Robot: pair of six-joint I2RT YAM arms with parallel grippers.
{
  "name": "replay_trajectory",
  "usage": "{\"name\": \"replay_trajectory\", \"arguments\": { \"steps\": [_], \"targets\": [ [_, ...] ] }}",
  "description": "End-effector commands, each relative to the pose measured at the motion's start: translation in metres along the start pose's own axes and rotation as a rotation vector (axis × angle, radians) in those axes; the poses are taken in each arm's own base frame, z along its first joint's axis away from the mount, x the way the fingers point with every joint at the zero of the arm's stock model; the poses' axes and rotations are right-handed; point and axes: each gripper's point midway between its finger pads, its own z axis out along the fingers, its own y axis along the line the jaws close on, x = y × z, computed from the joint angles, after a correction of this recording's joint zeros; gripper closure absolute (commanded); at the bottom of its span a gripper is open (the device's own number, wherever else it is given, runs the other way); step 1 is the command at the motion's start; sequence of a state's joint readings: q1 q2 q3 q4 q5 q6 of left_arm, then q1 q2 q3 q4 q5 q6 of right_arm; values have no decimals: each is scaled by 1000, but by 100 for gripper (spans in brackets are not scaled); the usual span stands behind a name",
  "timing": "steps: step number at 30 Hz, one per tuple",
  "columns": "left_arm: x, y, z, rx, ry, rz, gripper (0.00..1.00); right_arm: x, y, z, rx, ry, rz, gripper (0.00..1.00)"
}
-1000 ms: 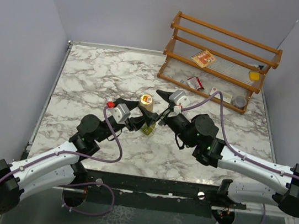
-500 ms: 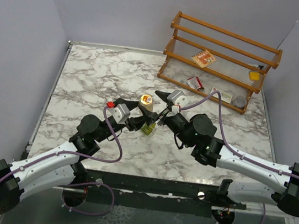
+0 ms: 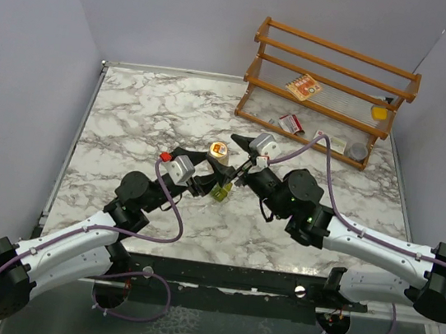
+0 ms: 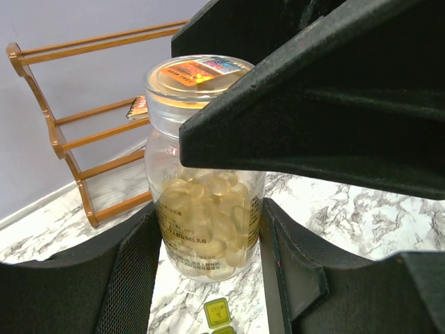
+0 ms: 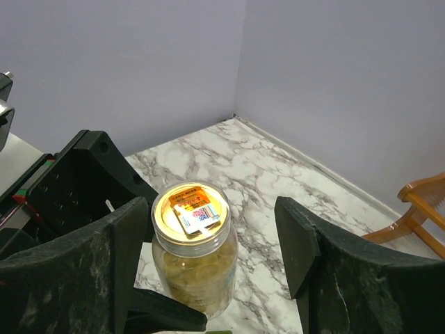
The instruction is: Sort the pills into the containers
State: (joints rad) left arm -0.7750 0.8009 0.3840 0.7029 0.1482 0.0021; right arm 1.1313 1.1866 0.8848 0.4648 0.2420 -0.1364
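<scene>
A small clear bottle (image 3: pixel 218 151) with a yellow-labelled lid stands upright between the two arms, full of yellow pills (image 4: pixel 208 223). My left gripper (image 3: pixel 207 175) is shut on the bottle's lower body (image 4: pixel 208 174), a finger pressed against each side. My right gripper (image 3: pixel 234 159) is open around the lid (image 5: pixel 192 211); its left finger is close beside the lid and a clear gap shows on the right. The olive-green pill box (image 3: pixel 220 192) lies on the marble just below the bottle, and only its top edge (image 4: pixel 217 312) shows in the right wrist view.
A wooden rack (image 3: pixel 336 75) stands at the back right. It holds a flat carton (image 3: pixel 304 87), a yellow block (image 3: pixel 378 112), red-and-white cartons (image 3: pixel 291 124) and a small grey jar (image 3: pixel 356 152). Grey walls close in the marble table (image 3: pixel 147 115).
The right gripper's jaws have narrowed a little around the bottle's lid. The left gripper and the bottle have stayed where they were.
</scene>
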Motion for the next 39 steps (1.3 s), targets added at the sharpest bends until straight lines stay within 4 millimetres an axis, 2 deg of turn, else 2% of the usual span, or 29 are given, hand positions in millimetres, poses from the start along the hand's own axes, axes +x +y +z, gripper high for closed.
{"name": "replay_trajectory", "arguments": {
  "steps": [1, 6, 12, 16, 19, 29, 35, 39],
  "targets": [
    [-13, -6, 1, 29, -52, 2, 100, -13, 0, 5, 5, -21, 1, 28],
    [-14, -6, 1, 30, -53, 2, 100, -11, 1, 6, 0, -13, -2, 40],
    [-15, -6, 1, 27, -57, 4, 100, -7, 4, 8, -9, 4, -6, 42],
    [-16, -6, 1, 26, -60, 5, 100, -6, 3, 7, -9, 10, -8, 47],
    [-17, -5, 0, 26, -62, 6, 100, -6, 3, 7, -10, 18, -11, 56],
    [-18, -10, 0, 52, -64, 11, 100, -6, 2, 6, -11, 34, -23, 99],
    [-19, -22, -2, 120, -71, 26, 100, -9, 1, 2, -17, 44, -31, 99],
    [-22, -37, -5, 214, -86, 54, 100, -13, 1, -3, -26, 45, -35, 99]
  ]
}}
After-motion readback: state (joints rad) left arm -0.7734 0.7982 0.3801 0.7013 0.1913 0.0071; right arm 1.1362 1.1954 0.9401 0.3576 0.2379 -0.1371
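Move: The lid of the jar is already between my open right fingers: its middle is about 1 cm back and 1 cm left of that hand, at about the same height. The jar's body hangs below it, its middle some 5 cm under my right hand, and the green pill box lies on the table about 3 cm ahead and some 30 cm below. My left hand grips the lower part of the jar, with the lid about 6 cm above it. I close my right fingers around the lid, from about three-quarters open to well under half, and pinch its rim from both sides. The right hand stays nearly in place, easing only some half a centimetre left and edging back at the end. My left hand keeps its hold on the jar's body below and stays put. ##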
